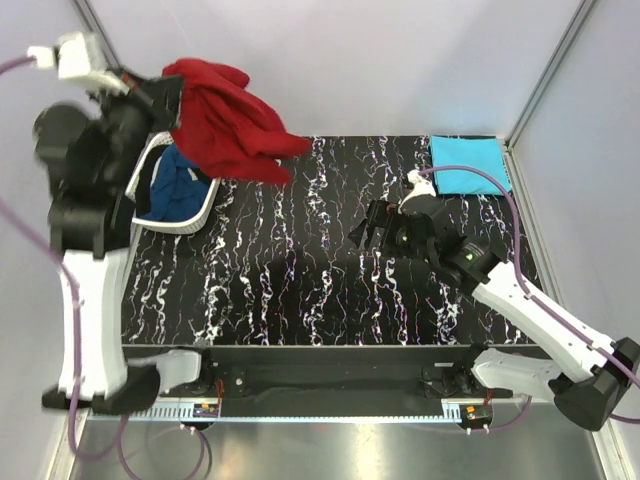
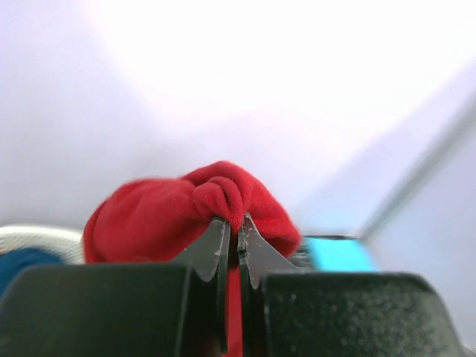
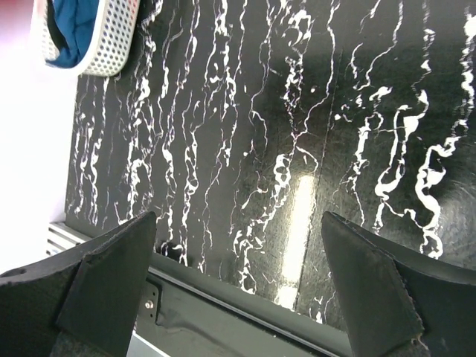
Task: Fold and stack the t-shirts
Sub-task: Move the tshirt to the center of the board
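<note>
My left gripper [image 1: 172, 98] is raised high at the far left and is shut on the deep red t-shirt [image 1: 225, 120], which hangs bunched from it above the table's far left. In the left wrist view the red cloth [image 2: 186, 212] is pinched between the closed fingers of that gripper [image 2: 234, 223]. The dark blue t-shirt [image 1: 178, 185] lies crumpled in the white basket [image 1: 200, 213]; it also shows in the right wrist view [image 3: 74, 30]. The turquoise t-shirt [image 1: 468, 164] lies folded at the far right corner. My right gripper [image 1: 368, 230] is open and empty over the table's middle [image 3: 238, 230].
The black marbled table [image 1: 330, 290] spreads between the arms. The white lattice basket stands at the far left, under the left arm. Grey walls with metal frame posts [image 1: 545, 70] close the back and sides. The table's near edge rail [image 3: 245, 309] shows below the right gripper.
</note>
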Controlling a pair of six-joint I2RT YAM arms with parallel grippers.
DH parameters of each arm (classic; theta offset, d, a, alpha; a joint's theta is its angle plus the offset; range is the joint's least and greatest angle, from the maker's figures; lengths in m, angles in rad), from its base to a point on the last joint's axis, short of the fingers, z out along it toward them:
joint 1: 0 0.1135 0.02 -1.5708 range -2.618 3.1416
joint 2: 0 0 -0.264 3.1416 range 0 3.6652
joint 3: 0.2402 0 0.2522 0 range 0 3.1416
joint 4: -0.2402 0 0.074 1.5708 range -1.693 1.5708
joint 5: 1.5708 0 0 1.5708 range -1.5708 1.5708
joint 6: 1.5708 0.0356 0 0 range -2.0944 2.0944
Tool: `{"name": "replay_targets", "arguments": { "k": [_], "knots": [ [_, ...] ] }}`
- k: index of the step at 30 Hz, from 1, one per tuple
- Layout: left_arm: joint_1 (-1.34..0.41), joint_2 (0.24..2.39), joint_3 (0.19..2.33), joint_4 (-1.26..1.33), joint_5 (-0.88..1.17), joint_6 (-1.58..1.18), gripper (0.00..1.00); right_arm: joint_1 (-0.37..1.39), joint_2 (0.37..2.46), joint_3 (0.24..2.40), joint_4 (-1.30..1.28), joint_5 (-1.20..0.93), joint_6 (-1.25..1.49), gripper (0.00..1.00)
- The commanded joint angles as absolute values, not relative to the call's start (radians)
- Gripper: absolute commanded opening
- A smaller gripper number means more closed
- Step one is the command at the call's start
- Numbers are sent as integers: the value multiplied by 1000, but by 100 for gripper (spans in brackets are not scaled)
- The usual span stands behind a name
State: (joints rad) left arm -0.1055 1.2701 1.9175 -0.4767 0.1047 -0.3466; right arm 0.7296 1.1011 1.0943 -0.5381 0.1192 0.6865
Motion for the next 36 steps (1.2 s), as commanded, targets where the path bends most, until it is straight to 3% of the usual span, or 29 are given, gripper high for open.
{"name": "replay_targets", "arguments": {
  "k": [1, 9, 10, 13, 15, 19, 26, 30, 36],
  "knots": [
    [-110, 1186, 1725, -352, 383, -540, 0, 735, 1026, 1149, -568, 187, 715, 100],
    [-199, 1095, 958, -184, 494, -612, 0, 735, 985, 1003, -574, 210, 810, 100],
    [-212, 1136, 918, -184, 494, -601, 6, 735, 997, 968, -574, 207, 825, 100],
    [-213, 1269, 859, -256, 515, -526, 23, 736, 1020, 905, -586, 210, 870, 99],
    [-215, 1319, 886, -368, 426, -448, 39, 735, 1037, 887, -604, 225, 903, 99],
    [-305, 1229, 847, -410, 220, -423, 59, 735, 1107, 815, -603, 226, 1018, 98],
    [-405, 1129, 666, -408, 178, -525, 65, 723, 1302, 824, -503, 236, 974, 88],
    [-410, 1083, 534, -371, 176, -609, 69, 568, 1414, 845, -398, 53, 814, 86],
    [-417, 1069, 474, -356, 117, -656, 76, 508, 1495, 894, -336, 2, 629, 76]
  ]
}}
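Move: The red t-shirt hangs from the left gripper, high in the air; the board's center lies about 56 cm below that gripper, some 21 cm to its right and 4 cm back. The white basket sits about 12 cm ahead of it, 17 cm to its left and 52 cm down. From the empty right gripper the red t-shirt is roughly 11 cm ahead, 17 cm left and 20 cm above; the board's center is some 6 cm ahead, 5 cm left and 24 cm below. Swing the left gripper steeply down about 50 cm, drifting right and back, tipping it some 70 degrees to point down and opening it on the way to let go of the red t-shirt; lift slightly, then draw back and sink low over its left part. Meanwhile raise the open right gripper a little, lower it about 20 cm beside the t-shirt's right end, tipping it down and narrowing it slightly. ##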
